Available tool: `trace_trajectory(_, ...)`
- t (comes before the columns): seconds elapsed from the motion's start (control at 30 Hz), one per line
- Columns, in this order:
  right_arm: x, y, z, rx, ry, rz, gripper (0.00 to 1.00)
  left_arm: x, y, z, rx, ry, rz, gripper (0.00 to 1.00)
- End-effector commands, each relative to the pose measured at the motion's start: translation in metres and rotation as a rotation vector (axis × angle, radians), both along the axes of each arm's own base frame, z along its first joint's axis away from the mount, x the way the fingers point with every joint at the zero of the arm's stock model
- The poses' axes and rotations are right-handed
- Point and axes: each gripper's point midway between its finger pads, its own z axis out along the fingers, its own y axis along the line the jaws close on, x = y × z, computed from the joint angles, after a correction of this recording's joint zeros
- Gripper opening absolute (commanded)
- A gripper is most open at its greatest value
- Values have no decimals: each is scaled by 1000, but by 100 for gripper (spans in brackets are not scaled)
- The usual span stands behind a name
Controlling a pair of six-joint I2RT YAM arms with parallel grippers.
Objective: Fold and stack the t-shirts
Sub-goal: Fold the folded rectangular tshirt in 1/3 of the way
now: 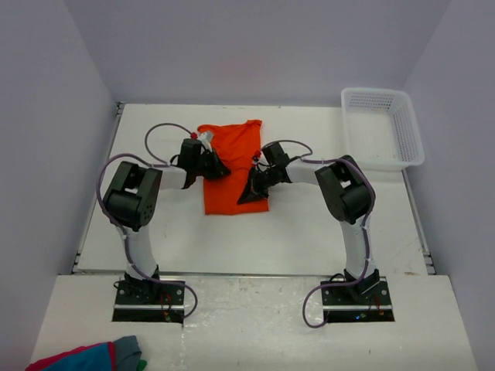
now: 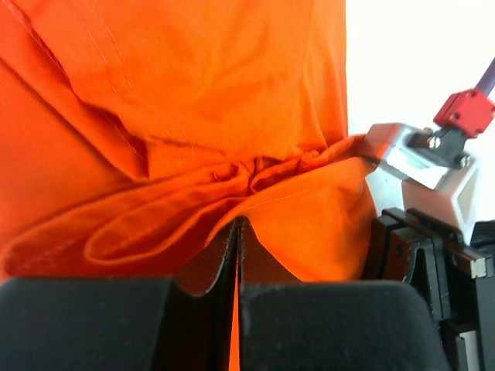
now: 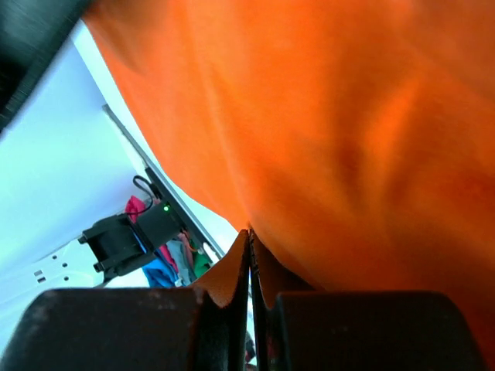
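Observation:
One bright orange t-shirt point(image 1: 230, 147) lies on the table as a narrow folded strip between the two arms. My left gripper point(image 1: 217, 169) reaches over the shirt's left edge to near its middle. In the left wrist view the left gripper point(image 2: 238, 224) is shut, and a bunched fold of the t-shirt point(image 2: 193, 93) is pinched between its fingers. My right gripper point(image 1: 251, 190) is at the shirt's lower right side. The right wrist view shows the right gripper point(image 3: 250, 232) shut on the edge of the t-shirt point(image 3: 348, 139), whose cloth rises above the jaws.
A white plastic basket point(image 1: 383, 127) stands at the back right of the table. A red, blue and grey cloth bundle point(image 1: 89, 357) lies at the near left, off the table. The right arm's wrist point(image 2: 433, 174) is close beside the left gripper.

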Motion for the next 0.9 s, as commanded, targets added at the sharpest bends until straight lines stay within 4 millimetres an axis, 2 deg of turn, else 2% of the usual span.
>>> trace_trajectory(0.0,2,3,-1,-35,36,-31,0,25,-4,22,-70,-90,-15,0)
trace_trajectory(0.17,-3,2,-7,-58,56,-39,0,43,-8,33,-116,-135,-42,0)
trace_trajectory(0.33,-6,-1,-12,-86,63,-45,0,63,-13,34,-151,-160,-65,0)
trace_trajectory(0.37,-5,-1,-11,-86,55,-45,0,69,-14,40,-161,-178,-73,0)
trace_trajectory(0.43,-8,-2,-12,-90,62,-47,0,75,-10,39,-151,-183,-74,0)
trace_trajectory(0.53,-10,-1,-8,-85,27,-20,0,78,0,51,-139,-200,-57,0)
trace_trajectory(0.7,-18,-4,0,-97,-84,59,0,70,14,93,-62,-258,-32,0)
trace_trajectory(0.73,-21,-7,10,-99,-128,63,0,67,18,99,-49,-264,-20,0)
trace_trajectory(0.77,-23,-9,14,-108,-183,87,0,64,21,118,-42,-291,-11,0)
trace_trajectory(0.8,-28,-10,18,-122,-221,108,0,61,23,123,-24,-299,-10,0)
trace_trajectory(0.87,-25,-18,38,-165,-340,109,0,53,28,144,-1,-320,-5,0)
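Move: The crumpled fold crossing the t-shirt is about 4 cm ahead of the left hand, roughly 1 cm to its right and 1 cm below; the shirt's far edge is some 19 cm ahead, 1 cm to the right. From the right hand, the middle of the shirt's near edge lies about 4 cm back, level sideways and 2 cm below, and the near right corner about 3 cm back and 9 cm to its right. Forward along the t-shirt goes the left hand, shut fingertips low at the crumpled fold, for about 6 cm; then it rises some 9 cm clear of the cloth, drifting a little right-to-left and tipping its fingers up. The right hand, also still shut, first eases down about 1 cm at the near part, then draws back some 2 cm towards the near edge. ##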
